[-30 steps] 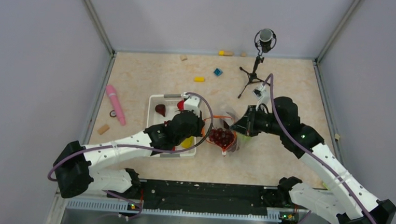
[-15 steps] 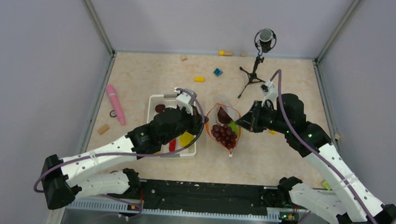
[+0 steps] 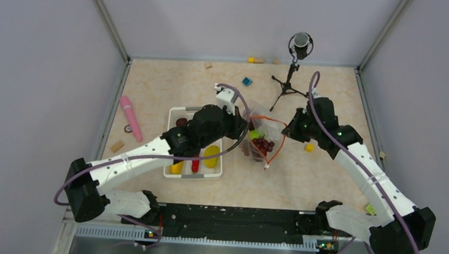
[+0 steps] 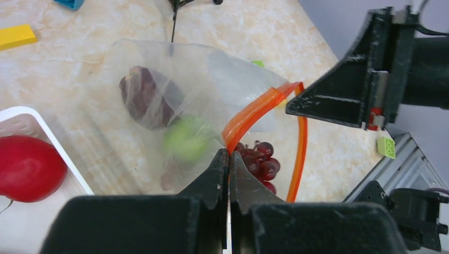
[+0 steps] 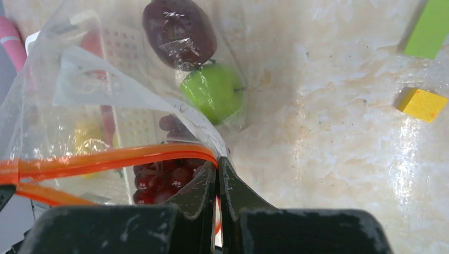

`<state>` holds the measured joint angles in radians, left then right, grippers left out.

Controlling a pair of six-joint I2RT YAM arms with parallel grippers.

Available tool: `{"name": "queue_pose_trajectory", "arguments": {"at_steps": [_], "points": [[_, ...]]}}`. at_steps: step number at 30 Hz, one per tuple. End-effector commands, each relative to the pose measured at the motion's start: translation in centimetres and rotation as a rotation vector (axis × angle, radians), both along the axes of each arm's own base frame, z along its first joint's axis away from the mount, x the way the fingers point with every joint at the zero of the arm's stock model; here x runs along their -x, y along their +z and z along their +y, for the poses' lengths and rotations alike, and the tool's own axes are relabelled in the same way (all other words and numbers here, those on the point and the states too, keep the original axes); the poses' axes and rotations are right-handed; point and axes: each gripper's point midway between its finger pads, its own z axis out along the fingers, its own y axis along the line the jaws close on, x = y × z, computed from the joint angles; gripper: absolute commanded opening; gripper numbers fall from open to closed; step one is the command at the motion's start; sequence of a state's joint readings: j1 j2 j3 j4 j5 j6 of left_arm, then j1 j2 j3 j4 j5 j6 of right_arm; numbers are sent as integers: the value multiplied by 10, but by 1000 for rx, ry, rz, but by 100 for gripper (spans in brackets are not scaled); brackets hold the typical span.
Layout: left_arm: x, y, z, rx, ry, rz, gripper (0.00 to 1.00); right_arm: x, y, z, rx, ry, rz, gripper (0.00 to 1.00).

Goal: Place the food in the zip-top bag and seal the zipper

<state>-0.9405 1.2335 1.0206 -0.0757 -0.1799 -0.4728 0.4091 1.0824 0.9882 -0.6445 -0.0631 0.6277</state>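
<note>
The clear zip-top bag [image 3: 261, 131] hangs between my two grippers, its mouth held apart. My left gripper [image 4: 229, 151] is shut on the orange-red zipper [image 4: 254, 111] at the bag's left edge. My right gripper [image 5: 218, 159] is shut on the zipper [image 5: 116, 157] at the opposite edge. Inside the bag lie dark grapes [image 4: 259, 161], a green fruit [image 5: 214, 92] and a maroon fruit [image 5: 177, 32]. In the white basket [image 3: 171, 115] remain a red apple [image 4: 24, 166], yellow pieces [image 3: 211, 155] and a red chili [image 3: 195, 165].
A microphone on a tripod [image 3: 297, 49] stands just behind the bag. A pink stick [image 3: 131, 117] lies left of the basket. Small blocks are scattered about: yellow [image 3: 225, 90], blue [image 3: 247, 81], and a yellow one [image 5: 422, 104] beside the right gripper.
Both grippers have carried the bag away from the arm bases, toward the tripod. The left arm still reaches over the basket, clear of the yellow pieces and chili.
</note>
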Motion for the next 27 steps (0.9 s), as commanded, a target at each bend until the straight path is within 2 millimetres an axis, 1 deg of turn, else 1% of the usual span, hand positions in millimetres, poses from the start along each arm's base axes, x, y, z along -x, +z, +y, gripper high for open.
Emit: {"name": "queue_pose_trajectory", "arguments": {"at_steps": [1, 3, 5, 8, 10, 12, 14, 15, 16, 17, 18, 19, 22, 24, 25, 27], "points": [[-24, 25, -2, 56, 41, -15, 0, -9, 30, -6, 16, 10, -105, 0], [-25, 27, -4, 69, 15, -10, 0, -3, 43, -1, -11, 55, -137, 0], [-18, 34, -7, 89, -27, -11, 0, 6, 58, 7, -56, 112, -162, 0], [2, 48, -7, 131, -112, -23, 0, 29, 84, 22, -149, 213, -167, 0], [17, 60, -4, 170, -163, -26, 0, 48, 99, 33, -223, 296, -149, 0], [31, 69, 0, 205, -199, -25, 0, 62, 111, 38, -264, 339, -132, 0], [41, 75, 4, 230, -224, -21, 0, 72, 116, 37, -268, 360, -102, 0], [44, 77, 7, 237, -223, -18, 0, 73, 116, 35, -254, 353, -91, 0], [44, 76, 8, 239, -219, -15, 0, 73, 112, 31, -225, 340, -72, 0], [42, 73, 9, 236, -203, -11, 0, 69, 110, 27, -196, 318, -77, 0], [38, 69, 9, 228, -182, -4, 0, 64, 103, 21, -155, 286, -66, 0], [32, 61, 10, 213, -155, 10, 0, 57, 97, 15, -117, 257, -68, 0], [14, 33, 7, 159, -90, 75, 0, 36, 70, -5, 10, 146, -44, 0], [1, 15, 4, 139, -68, 121, 0, 26, 55, -16, 88, 107, -28, 0], [-6, 6, 2, 134, -59, 144, 0, 22, 49, -20, 122, 93, -21, 0], [-16, -5, -2, 137, -64, 174, 0, 15, 41, -27, 169, 72, -16, 0]]}}
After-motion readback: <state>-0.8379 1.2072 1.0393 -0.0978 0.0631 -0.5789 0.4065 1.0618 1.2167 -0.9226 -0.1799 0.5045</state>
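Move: Both hands already pinch the bag's orange zipper rim, roughly 13 cm apart. From the left hand the grapes lie about 6 cm to the right, 2 cm back and 12 cm below, the green apple 3 cm ahead and 3 cm right, and the dark fruit some 6 cm ahead and 1 cm right. From the right hand the grapes are about 7 cm left, 2 cm back and 6 cm below. The food tray's middle sits about 20 cm left of the left hand and 2 cm ahead. Shut fingers keep their pinch on both sides of the zipper rim as the two arms give the open bag a jerk. The left dips forward about 2 cm, then both swing up and back, the left some 7 cm and the right about 10 cm up, before dropping forward again by about half the rise. On the upswing the left wrist turns clockwise and the right some 15 degrees counter-clockwise; both partly turn back. ##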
